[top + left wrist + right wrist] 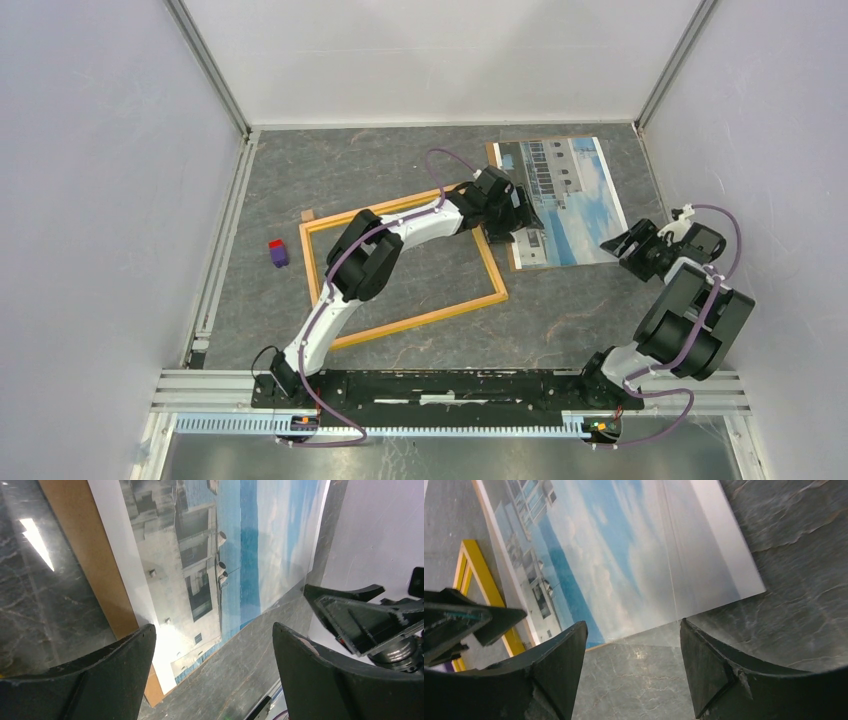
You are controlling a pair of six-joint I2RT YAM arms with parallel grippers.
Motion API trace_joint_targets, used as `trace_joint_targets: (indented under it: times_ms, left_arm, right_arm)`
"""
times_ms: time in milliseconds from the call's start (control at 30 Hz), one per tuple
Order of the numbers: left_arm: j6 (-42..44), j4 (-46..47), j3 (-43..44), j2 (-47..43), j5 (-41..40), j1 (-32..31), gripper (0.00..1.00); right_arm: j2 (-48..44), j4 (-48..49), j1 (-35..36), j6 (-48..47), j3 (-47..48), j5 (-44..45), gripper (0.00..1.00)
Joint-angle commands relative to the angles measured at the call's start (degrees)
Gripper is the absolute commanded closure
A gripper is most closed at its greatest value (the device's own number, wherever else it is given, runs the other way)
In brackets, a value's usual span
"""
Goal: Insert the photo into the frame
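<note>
The photo (572,195), a print of a pale building under blue sky, lies flat at the back right on a brown backing board (493,152). It also shows in the left wrist view (200,555) and the right wrist view (624,555). The frame (430,318) of orange-yellow wood lies flat mid-table, left of the photo, with nothing inside it. My left gripper (523,226) hovers open and empty over the photo's near left corner (212,640). My right gripper (626,247) is open and empty at the photo's near right corner (631,630).
A clear sheet (659,632) seems to lie over the photo, jutting past its near edge. A small red and purple block (278,252) sits left of the frame. The enclosure's white walls stand close behind the photo and to its right.
</note>
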Motion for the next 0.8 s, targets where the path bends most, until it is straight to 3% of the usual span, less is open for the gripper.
trace_joint_targets:
  times_ms: [0, 500, 767]
  left_arm:
    - [3.48, -3.16, 2.43, 3.38, -0.31, 1.41, 0.07]
    - [11.21, -3.59, 4.1, 5.06, 4.27, 7.16, 0.06]
    - [10.31, -1.85, 2.79, 5.39, 4.17, 7.62, 0.05]
  right_arm:
    - [-0.55, 1.42, 0.36, 1.74, -3.03, -7.54, 0.28]
    - [0.97, 7.61, 3.36, 4.94, -6.91, -11.08, 0.29]
    - [-1.12, 0.87, 3.48, -0.71, -6.82, 1.04, 0.25]
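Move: The clear sheet lies on the photo, its middle about 17 cm left of my right hand, 11 cm ahead and a couple below; its right edge is just beside my right finger. The photo's middle is 12 cm left and 11 cm ahead. From my left hand the sheet's middle is 6 cm ahead and 3 cm right, the photo's 6 cm ahead and 9 cm right, and the wooden frame's 29 cm left and 8 cm back. With my right finger against the clear sheet's right edge, near its near corner, I push the sheet left across the photo towards the wooden frame, about 5 cm, rolling that hand some 10 degrees so its left side rises. My left hand, fingers staying wide open, runs low about 6 cm forward, soon veering about 4 cm left as well, out to the photo's left edge. ##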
